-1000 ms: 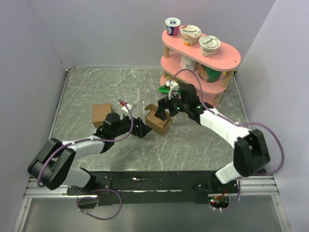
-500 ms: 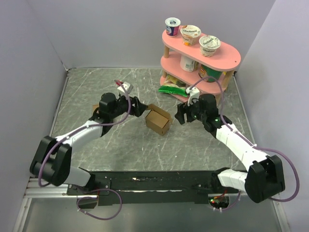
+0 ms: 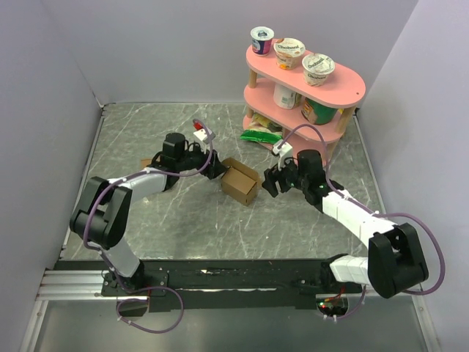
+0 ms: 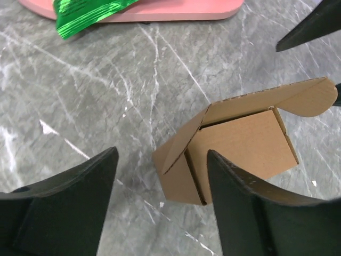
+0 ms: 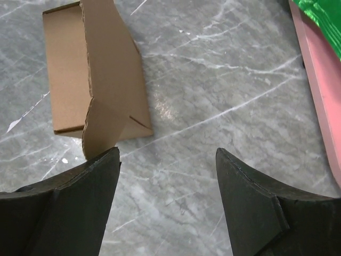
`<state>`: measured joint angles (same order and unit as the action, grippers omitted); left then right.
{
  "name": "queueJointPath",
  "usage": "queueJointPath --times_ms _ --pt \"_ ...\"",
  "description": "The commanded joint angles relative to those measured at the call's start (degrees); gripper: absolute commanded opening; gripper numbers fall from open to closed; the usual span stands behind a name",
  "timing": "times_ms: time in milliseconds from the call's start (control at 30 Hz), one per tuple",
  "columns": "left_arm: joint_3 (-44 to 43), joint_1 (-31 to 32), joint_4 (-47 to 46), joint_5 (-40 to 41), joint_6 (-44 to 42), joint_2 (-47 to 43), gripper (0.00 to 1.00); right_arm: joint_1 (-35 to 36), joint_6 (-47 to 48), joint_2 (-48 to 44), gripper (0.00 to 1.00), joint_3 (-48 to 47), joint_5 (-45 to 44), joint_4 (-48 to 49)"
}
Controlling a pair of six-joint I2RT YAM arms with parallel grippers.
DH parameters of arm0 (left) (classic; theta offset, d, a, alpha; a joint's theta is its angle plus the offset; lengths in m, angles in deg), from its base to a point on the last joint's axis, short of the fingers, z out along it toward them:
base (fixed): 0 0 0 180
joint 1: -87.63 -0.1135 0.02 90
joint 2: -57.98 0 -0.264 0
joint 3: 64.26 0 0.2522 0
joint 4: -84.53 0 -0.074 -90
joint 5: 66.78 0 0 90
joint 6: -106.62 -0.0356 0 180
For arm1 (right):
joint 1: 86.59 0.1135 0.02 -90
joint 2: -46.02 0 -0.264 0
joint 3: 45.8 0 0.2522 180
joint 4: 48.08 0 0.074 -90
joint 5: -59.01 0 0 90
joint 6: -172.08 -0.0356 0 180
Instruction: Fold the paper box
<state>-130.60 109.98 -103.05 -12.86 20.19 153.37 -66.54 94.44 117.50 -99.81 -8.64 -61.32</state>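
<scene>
The paper box [image 3: 240, 183] is a small brown carton resting on the marble table, its lid flap raised. In the left wrist view the paper box [image 4: 240, 152] shows a rounded flap tilted up over its top. My left gripper [image 3: 217, 168] hovers just left of it, open [image 4: 162, 153], with the box's near end showing between its fingers and nothing gripped. My right gripper [image 3: 269, 182] is a little to the box's right, also open [image 5: 168, 152] over bare table. From the right wrist the paper box [image 5: 90, 74] lies ahead and to the left, apart from the fingers.
A pink three-tier shelf [image 3: 344, 92] with yogurt cups stands at the back right. A green packet [image 3: 260, 136] lies by its base. A brown cardboard cube [image 3: 147, 163] peeks out behind my left arm. Grey walls enclose the table.
Both grippers have shifted beside the box, left arm swinging to the back left, right arm to the right. Their jaws have narrowed slightly.
</scene>
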Motion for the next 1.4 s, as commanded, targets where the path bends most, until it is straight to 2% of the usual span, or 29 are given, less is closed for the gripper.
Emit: queueJointPath --times_ms 0,67,300,533,667,867,1000,1133,1367 --pt "-3.14 -0.11 -1.68 -5.05 -2.96 1.81 0.69 0.07 1.97 0.76 0.78 -0.36 1.56 6.16" --pt "-3.15 -0.11 -2.56 -5.06 -2.87 2.16 0.66 0.16 2.05 1.37 0.76 -0.88 2.34 6.52" --pt "-2.53 -0.02 -5.37 -6.20 -0.85 1.99 0.45 0.07 1.26 1.82 0.75 -2.55 5.24 7.22" --pt "-3.23 1.91 -4.76 -5.06 -0.23 2.34 0.30 0.16 -1.02 2.34 0.75 -2.90 7.18 7.92" --pt "-3.23 2.96 -4.32 -1.47 0.73 2.08 0.17 0.16 -3.74 2.43 0.75 -3.34 6.22 8.01" --pt "-2.80 5.25 -2.92 5.83 1.79 1.11 0.04 0.77 -10.16 2.87 0.75 -3.08 4.90 8.45" --pt "-2.27 6.91 -2.30 10.84 2.31 0.67 0.01 1.74 -11.30 2.96 0.75 -2.55 3.24 8.80" --pt "-0.87 9.37 -1.51 19.52 2.05 -0.82 0.01 2.36 -12.18 2.35 0.75 -1.68 0.86 8.63" --pt "2.47 12.19 -2.48 29.37 3.19 -4.16 0.01 2.97 -20.70 2.26 0.75 -1.15 -6.69 5.47"
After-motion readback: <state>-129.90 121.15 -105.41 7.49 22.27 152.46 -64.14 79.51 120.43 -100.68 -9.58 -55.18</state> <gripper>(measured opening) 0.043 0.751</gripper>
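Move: The small side tab on the box's raised lid stands about 3 cm to the right of my open left hand, 1 cm back and slightly below. The box body lies roughly 7 cm right, 4 cm back and 7 cm below that hand; the green bag is about 14 cm right, 13 cm ahead and 10 cm lower. My right hand has the lid's other side tab about 4 cm to its left and 1 cm back, with the box body some 8 cm left and level. I close my left fingers from wide open to almost shut while carrying the hand about 4 cm right, into the lid's left corner, and pinch the side tab there. The wrist finishes with a slight counter-clockwise turn. My right hand, still open, eases some 3 cm left and about 1 cm up towards the lid's other end, rolling about 10 degrees. ##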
